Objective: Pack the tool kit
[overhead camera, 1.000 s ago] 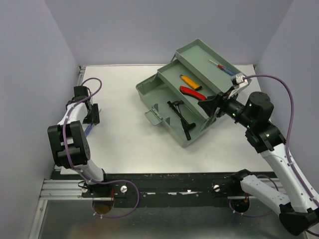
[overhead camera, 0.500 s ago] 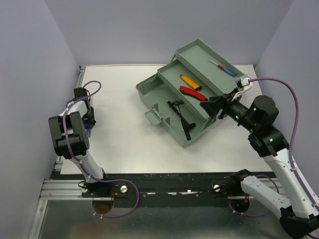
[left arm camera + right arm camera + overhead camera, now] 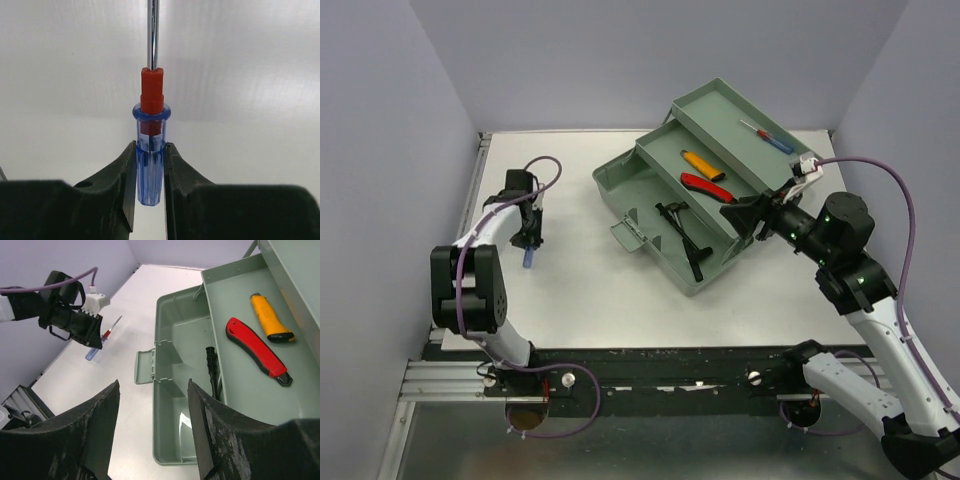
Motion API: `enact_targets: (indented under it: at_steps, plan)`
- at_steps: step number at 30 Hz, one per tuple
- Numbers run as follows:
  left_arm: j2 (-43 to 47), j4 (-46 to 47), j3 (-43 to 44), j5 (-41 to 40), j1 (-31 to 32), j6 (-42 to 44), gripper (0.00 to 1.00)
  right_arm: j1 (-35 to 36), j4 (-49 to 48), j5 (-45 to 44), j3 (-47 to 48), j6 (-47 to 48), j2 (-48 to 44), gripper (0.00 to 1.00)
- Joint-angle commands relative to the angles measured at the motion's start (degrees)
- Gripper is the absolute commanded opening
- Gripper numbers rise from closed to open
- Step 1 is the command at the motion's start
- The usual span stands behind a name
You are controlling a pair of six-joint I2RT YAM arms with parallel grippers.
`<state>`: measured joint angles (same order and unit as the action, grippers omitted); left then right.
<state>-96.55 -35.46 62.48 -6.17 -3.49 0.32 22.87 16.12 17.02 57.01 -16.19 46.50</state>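
The tool kit (image 3: 623,186) is a sage-green box lying open at the table's middle right, its tray (image 3: 740,200) swung up behind. Inside lie an orange knife (image 3: 695,162), a red knife (image 3: 705,186) and a black tool (image 3: 685,235); a thin screwdriver (image 3: 767,137) rests in the lid. At the left, my left gripper (image 3: 528,243) is shut on the blue handle of another screwdriver (image 3: 150,155), whose metal shaft points away from the wrist. My right gripper (image 3: 735,215) hovers open over the box's right end, nothing between its fingers (image 3: 102,420).
The box's front latch flap (image 3: 628,235) lies folded out on the table. White table top (image 3: 570,290) stretches between the left gripper and the box. Lilac walls close in on three sides, and a metal rail (image 3: 480,375) runs along the near edge.
The left gripper has shut on the blue-handled screwdriver and carried it a little to the right, toward the box. The right gripper has barely shifted.
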Motion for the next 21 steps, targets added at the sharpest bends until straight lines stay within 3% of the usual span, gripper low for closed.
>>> enact_targets:
  at_steps: [1,7,10,15,21]
  plan:
    - [10.7,1.4,-1.4,7.9,5.4,-5.0,0.00,0.3,0.2,-1.0,-1.0,-1.4,0.3,0.64]
    - [22.8,11.2,-5.5,21.5,13.7,-10.7,0.00,1.3,-3.7,-0.8,-3.8,-7.4,1.6,0.62]
    - [27.1,17.5,-6.5,27.5,18.6,-13.7,0.00,5.1,-7.2,-2.1,-4.7,-10.7,4.3,0.61]
    - [26.2,29.4,-6.3,37.3,27.1,-18.3,0.00,13.6,-11.0,-6.1,-2.3,-13.3,13.1,0.61]
    - [23.5,37.4,-4.6,48.4,30.0,-23.9,0.00,19.6,-11.7,-12.4,1.3,-14.0,20.6,0.60]
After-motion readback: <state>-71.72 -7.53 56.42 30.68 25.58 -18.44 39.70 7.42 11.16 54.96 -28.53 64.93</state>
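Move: The clear-blue screwdriver handle is already pinched in the left hand, and the waiting right gripper is about 48 cm to that hand's right, 8 cm back and 30 cm higher. On the way, the toolbox's open latch flap is roughly 27 cm right and 3 cm ahead, with the hammers about 42 cm right and 3 cm ahead, both near hand height. From the right hand, the screwdriver handle is about 48 cm left, 8 cm ahead and 30 cm below. The screwdriver, kept pinched by its handle, is swept about 30 cm to the right and some 20 cm up by the left hand, towards the open right gripper. The left wrist swings from pointing down to pointing right, roughly 70 degrees in all. Starting a little later, the right hand comes about 11 cm left and 8 cm down to meet it, tipping some 20 degrees downward, fingers still open. ##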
